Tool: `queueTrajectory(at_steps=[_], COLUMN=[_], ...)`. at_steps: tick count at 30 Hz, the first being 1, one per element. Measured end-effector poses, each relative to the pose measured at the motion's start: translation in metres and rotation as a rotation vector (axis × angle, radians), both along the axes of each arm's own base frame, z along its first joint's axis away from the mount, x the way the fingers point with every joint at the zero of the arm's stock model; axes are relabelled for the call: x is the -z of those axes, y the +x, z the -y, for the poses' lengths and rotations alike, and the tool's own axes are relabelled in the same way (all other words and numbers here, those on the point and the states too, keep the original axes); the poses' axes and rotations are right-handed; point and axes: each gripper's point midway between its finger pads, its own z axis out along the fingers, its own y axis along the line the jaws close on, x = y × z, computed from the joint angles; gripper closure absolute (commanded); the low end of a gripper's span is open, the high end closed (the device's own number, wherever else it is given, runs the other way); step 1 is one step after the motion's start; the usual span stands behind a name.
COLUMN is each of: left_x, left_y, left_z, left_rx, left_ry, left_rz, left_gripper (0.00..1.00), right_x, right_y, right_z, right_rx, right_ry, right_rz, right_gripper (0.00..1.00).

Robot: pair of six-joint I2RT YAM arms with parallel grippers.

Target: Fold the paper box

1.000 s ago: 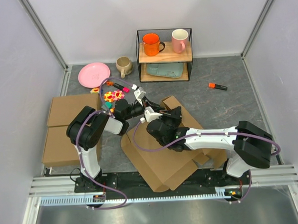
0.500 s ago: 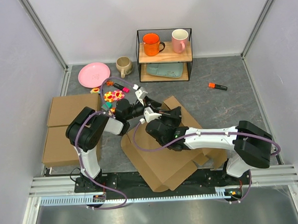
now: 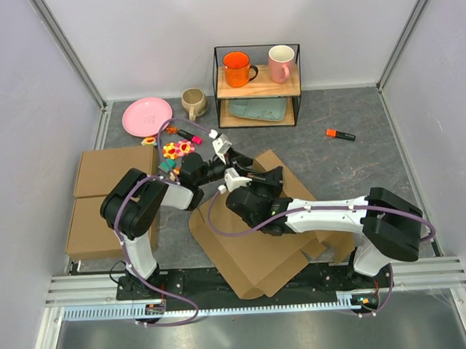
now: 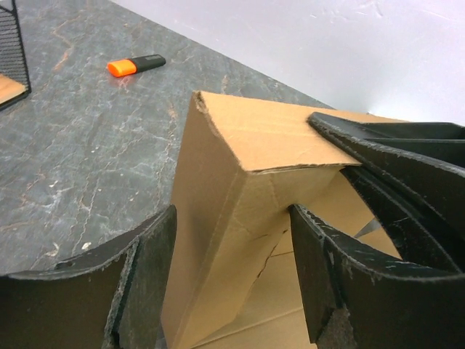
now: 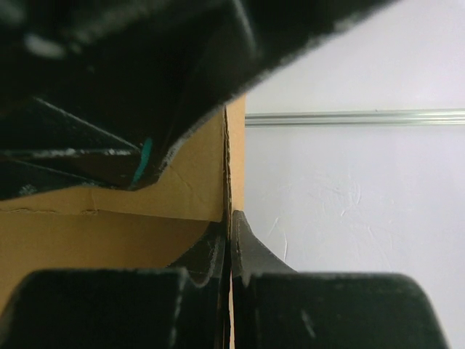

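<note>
The paper box (image 3: 249, 252) is a brown die-cut sheet lying flat in front of the arms, with one flap raised at its far edge. My right gripper (image 3: 258, 176) is shut on the top edge of that raised flap; in the right wrist view its fingers (image 5: 243, 243) pinch the thin cardboard edge (image 5: 234, 160). My left gripper (image 3: 226, 160) reaches in from the left and stands open. In the left wrist view its fingers (image 4: 149, 273) straddle the folded flap (image 4: 240, 153) without gripping it. The right gripper's black fingers (image 4: 392, 156) show on the flap's upper right corner.
Two ready-made brown boxes (image 3: 109, 197) lie at the left. A pink plate (image 3: 146, 115), a beige mug (image 3: 192, 103) and small colourful pieces (image 3: 177, 150) sit behind the left arm. A wire shelf (image 3: 258, 83) holds two mugs. An orange highlighter (image 3: 340, 134) lies at the back right.
My left gripper has opened and let go of the flap. The right gripper keeps its pinch on the flap's edge, and both arms have hardly moved.
</note>
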Motion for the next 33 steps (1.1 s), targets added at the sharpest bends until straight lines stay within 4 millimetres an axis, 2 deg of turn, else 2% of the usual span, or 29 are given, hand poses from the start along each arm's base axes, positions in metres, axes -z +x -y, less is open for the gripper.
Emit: queueTrajectory(at_steps=[5,6,8,9,11,12,15,20,25,28,29,31,32,33], left_x=[-0.004,-0.003,-0.003,-0.002,0.000,0.001,0.001,0.001,0.001,0.002,0.002,0.002,0.001,0.001], left_y=[-0.005,-0.005,-0.004,-0.003,0.001,0.006,0.011,0.012,0.013,0.015,0.015,0.016,0.016,0.015], left_z=[0.007,0.008,0.009,0.010,0.010,0.009,0.010,0.010,0.009,0.009,0.009,0.010,0.010,0.010], left_rx=[0.037,0.041,0.051,0.051,0.037,0.016,0.005,0.003,0.000,-0.014,-0.017,-0.029,-0.034,-0.036], left_ry=[-0.006,-0.007,-0.010,-0.010,-0.010,-0.008,-0.006,-0.001,0.001,0.003,0.003,0.005,0.005,0.007], left_rz=[0.018,0.020,0.029,0.033,0.039,0.042,0.069,0.093,0.100,0.106,0.108,0.116,0.119,0.121], left_gripper=[0.39,0.48,0.58,0.68,0.78,0.85,0.96,0.98,0.98,0.98,0.98,0.98,0.98,0.98], right_x=[-0.001,-0.001,0.000,0.000,-0.001,-0.001,-0.002,-0.004,-0.003,-0.003,-0.004,-0.009,-0.014,-0.020], right_y=[0.000,0.000,0.000,0.000,0.000,0.000,-0.001,-0.001,-0.002,-0.006,-0.008,-0.014,-0.017,-0.020], right_z=[0.000,0.000,0.001,0.002,0.002,0.002,0.000,-0.002,-0.005,-0.015,-0.018,-0.031,-0.035,-0.040], right_rx=[0.001,0.001,0.005,0.007,0.008,0.007,0.004,0.001,-0.004,-0.048,-0.064,-0.113,-0.133,-0.151], right_ry=[0.005,0.007,0.002,-0.001,0.000,0.002,0.010,0.007,0.035,0.097,0.125,0.202,0.241,0.282], right_rz=[0.000,0.000,-0.001,-0.002,-0.001,0.000,0.000,-0.006,-0.018,-0.049,-0.059,-0.086,-0.094,-0.100], right_gripper=[0.98,0.98,0.98,0.98,0.98,0.98,0.96,0.88,0.71,0.55,0.41,0.24,0.11,0.02])
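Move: The box's upturned far corner already stands in the open fingers of the left hand, its edge some 2 cm ahead, 2 cm to the right and level. The rim pinched by the right hand is about 2 cm back from the left hand point and 4 cm to its right; from the right hand the corner lies 4 cm ahead and 2 cm left. An orange marker lies 8 cm ahead of the left hand, 22 cm right and 14 cm lower. The box corner is pinched by the left hand, which eases about 1 cm right, then slides some 2 cm forward while its fingers shut on the cardboard edge and stay there. Meanwhile the right hand keeps its pinch on the rim; only once the left has closed does it open wide, letting go and drawing off leftward about 4 cm, with some 2 cm up and back, rolling its left side up. ##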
